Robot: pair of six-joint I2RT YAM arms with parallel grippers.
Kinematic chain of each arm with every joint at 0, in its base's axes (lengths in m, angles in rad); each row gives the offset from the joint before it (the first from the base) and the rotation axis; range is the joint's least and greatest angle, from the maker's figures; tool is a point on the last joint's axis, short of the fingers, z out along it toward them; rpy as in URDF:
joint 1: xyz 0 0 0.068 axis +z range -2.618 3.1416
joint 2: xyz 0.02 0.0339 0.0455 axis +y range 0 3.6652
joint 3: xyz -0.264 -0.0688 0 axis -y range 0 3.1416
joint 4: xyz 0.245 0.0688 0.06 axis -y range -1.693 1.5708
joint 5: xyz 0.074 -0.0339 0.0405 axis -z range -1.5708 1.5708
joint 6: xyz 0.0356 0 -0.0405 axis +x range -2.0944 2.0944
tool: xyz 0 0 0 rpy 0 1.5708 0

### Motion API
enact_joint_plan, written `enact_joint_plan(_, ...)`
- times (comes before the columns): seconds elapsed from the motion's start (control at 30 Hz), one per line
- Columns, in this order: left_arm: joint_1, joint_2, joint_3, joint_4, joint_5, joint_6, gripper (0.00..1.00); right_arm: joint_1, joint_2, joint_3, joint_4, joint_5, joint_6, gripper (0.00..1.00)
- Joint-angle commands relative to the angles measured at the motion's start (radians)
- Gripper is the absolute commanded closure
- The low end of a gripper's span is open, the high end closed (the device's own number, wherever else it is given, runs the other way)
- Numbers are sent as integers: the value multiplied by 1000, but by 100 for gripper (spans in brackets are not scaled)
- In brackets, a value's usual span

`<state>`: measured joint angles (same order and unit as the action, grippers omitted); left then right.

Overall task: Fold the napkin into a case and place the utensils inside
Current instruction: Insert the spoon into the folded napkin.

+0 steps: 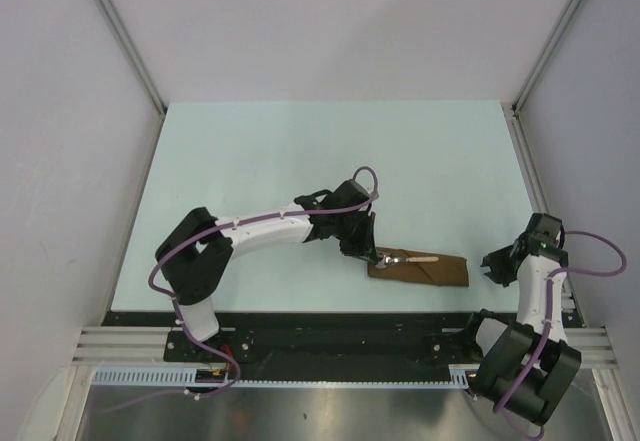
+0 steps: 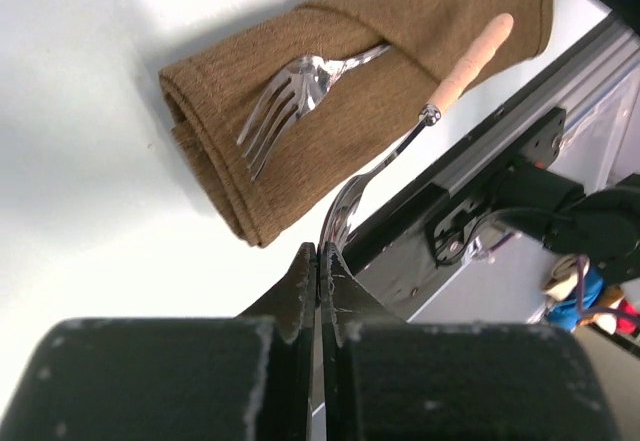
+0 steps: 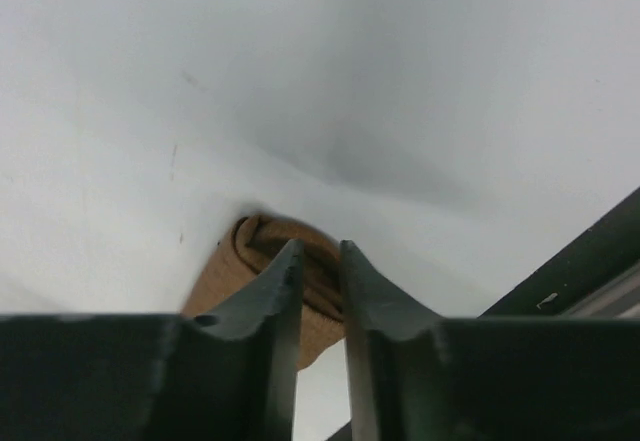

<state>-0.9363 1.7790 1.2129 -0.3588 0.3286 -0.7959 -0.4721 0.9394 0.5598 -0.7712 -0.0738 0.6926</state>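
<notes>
The napkin lies folded as a narrow brown case near the table's front edge. In the left wrist view the fork sits tucked into the case, with its tines sticking out of the open end. The spoon is held up with its tan handle above the cloth, and its silver bowl reaches the tips of my left gripper, which is shut on it. My right gripper hovers just off the case's other end, jaws slightly apart with nothing between them. From above, my left gripper and right gripper flank the case.
A black rail and aluminium frame run along the table's front edge just below the case. Grey walls close in the pale table on three sides. The right arm's base stands close to the case's right end.
</notes>
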Motion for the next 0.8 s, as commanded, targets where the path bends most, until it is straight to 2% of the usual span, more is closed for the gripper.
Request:
enact_joint_plan(0.0,19,-32,11,-43,52,63,100,-39,32,23,29,34,-22,81)
enact_joint_plan(0.1,31,-32,2,-63,53,72,100,-40,32,5,59,22,-15,90)
enact_joint_plan(0.27,37,-38,-6,-69,76,96,100,-36,47,-43,116,6,4,96)
enact_joint_plan(0.53,50,-53,-19,-81,105,116,100,-23,108,-84,200,3,-2,99)
enact_joint_plan(0.77,67,-59,-41,-103,107,127,100,41,133,-104,240,23,28,100)
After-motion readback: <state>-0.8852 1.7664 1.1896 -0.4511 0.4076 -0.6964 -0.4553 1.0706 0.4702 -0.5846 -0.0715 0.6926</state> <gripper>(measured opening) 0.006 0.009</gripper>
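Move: The folded napkin's pocket mouth, about its middle, lies some 11 cm to the right of the left hand, level with it and about 6 cm below. The spoon is held by its bowl, its handle reaching out over the mouth. The fork head rests on the napkin some 3 cm right and 2 cm ahead of the left hand. From the right hand, the napkin's right end is about 4 cm left and 5 cm below, the mouth some 16 cm left, both roughly level. The spoon, still pinched by its bowl with the handle pointing right, is drawn about 3 cm left over the napkin by the left hand, easing down and slightly back with a faint clockwise turn, so the handle's end backs off towards the pocket mouth. Meanwhile the right hand shuts its part-open fingers on nothing and sinks about 4 cm beside the napkin's right end. ##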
